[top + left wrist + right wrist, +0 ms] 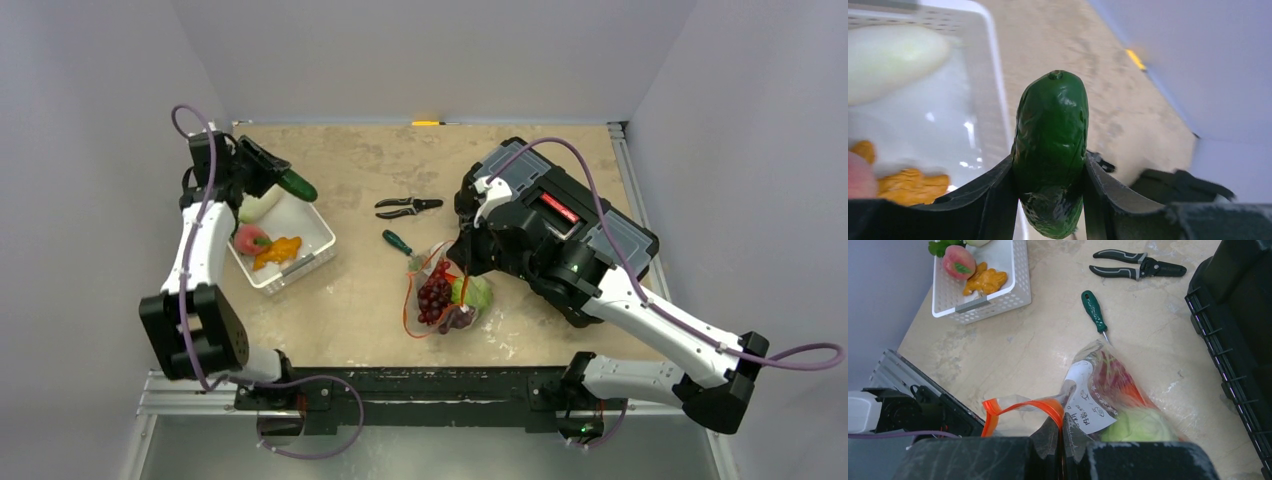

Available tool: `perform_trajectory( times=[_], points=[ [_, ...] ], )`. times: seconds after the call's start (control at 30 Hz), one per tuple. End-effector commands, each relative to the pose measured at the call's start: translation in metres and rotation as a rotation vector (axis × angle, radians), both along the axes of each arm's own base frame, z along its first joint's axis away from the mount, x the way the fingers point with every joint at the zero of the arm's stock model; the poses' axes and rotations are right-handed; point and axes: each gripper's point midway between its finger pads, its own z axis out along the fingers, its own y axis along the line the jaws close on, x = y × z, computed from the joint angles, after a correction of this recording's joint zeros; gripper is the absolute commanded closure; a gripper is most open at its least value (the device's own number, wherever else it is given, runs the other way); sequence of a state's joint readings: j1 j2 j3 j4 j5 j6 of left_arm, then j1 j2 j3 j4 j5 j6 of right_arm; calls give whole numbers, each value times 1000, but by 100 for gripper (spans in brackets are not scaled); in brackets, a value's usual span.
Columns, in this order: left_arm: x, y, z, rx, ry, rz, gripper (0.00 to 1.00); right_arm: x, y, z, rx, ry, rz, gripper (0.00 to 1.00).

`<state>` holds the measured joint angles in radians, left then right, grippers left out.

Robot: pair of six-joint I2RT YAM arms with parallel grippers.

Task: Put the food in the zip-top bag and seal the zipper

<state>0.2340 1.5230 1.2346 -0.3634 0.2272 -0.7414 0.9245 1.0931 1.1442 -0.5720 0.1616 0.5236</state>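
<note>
My left gripper is shut on a green cucumber, held in the air over the far corner of the white basket. In the basket lie a pink-red peach and an orange ginger root. At mid-table my right gripper is shut on the mouth edge of the zip-top bag, pinching its orange-red zipper. The mouth gapes in a loop. Inside the bag are purple grapes and a green cabbage.
Black-handled pliers and a green-handled screwdriver lie on the table behind the bag. A large black toolbox fills the right side. A pale white vegetable rests at the basket's far end.
</note>
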Motion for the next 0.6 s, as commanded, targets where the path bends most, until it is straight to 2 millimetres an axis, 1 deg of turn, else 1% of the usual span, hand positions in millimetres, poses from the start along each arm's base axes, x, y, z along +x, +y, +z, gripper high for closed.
perform_trajectory(
  times=[0.0,0.03,0.1,0.17,0.2,0.3,0.37,0.47,0.53,0.57],
  points=[
    [-21,-75,91,-139,-349,-264,100,6,11,39,134,-57,-13,100],
    [-29,-91,105,-138,-409,-317,100,5,10,41,149,-48,-22,100],
    [-44,-125,141,-109,-562,-433,100,6,6,44,179,-39,-65,100],
    [-67,-156,170,-99,-690,-534,100,7,3,47,221,-36,-101,100],
    [-78,-169,178,-93,-738,-572,100,6,3,49,250,-30,-112,100],
    [-112,-198,200,-70,-883,-650,100,5,9,57,333,-17,-117,100],
    [-134,-214,210,-47,-950,-694,100,5,11,61,362,-11,-121,100],
    [-161,-230,213,31,-992,-724,100,5,13,65,384,1,-130,100],
    [-180,-236,211,87,-1024,-750,100,3,14,67,398,2,-120,100],
    [-190,-237,206,98,-1032,-760,100,3,14,69,405,0,-117,100]
  ],
)
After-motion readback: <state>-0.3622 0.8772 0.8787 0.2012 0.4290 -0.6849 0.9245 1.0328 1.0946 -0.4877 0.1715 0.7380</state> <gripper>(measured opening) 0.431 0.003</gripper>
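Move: The open mouth of the zip-top bag is about 40 cm to the right of the left hand, some 26 cm back towards the base and a little below it. The basket is 8 cm back and 2 cm left of that hand, about 15 cm beneath. On the table some 18 cm down, the screwdriver lies 30 cm right and 10 cm back, the pruners 33 cm right and nearly level. From the right hand, the mouth is roughly 7 cm left, 5 cm back and 5 cm lower. The cucumber, still pinched in the left fingers, is swept off to the right from above the basket towards the bag, about 24 cm across, while rising some 19 cm and drawing back 17 cm. The wrist tips up about 50 degrees and swings clockwise, ending with the fingers forward-right, just above level. The right hand keeps its grip on the bag's rim, lifting it 2 cm and rolling its left side up slightly. ##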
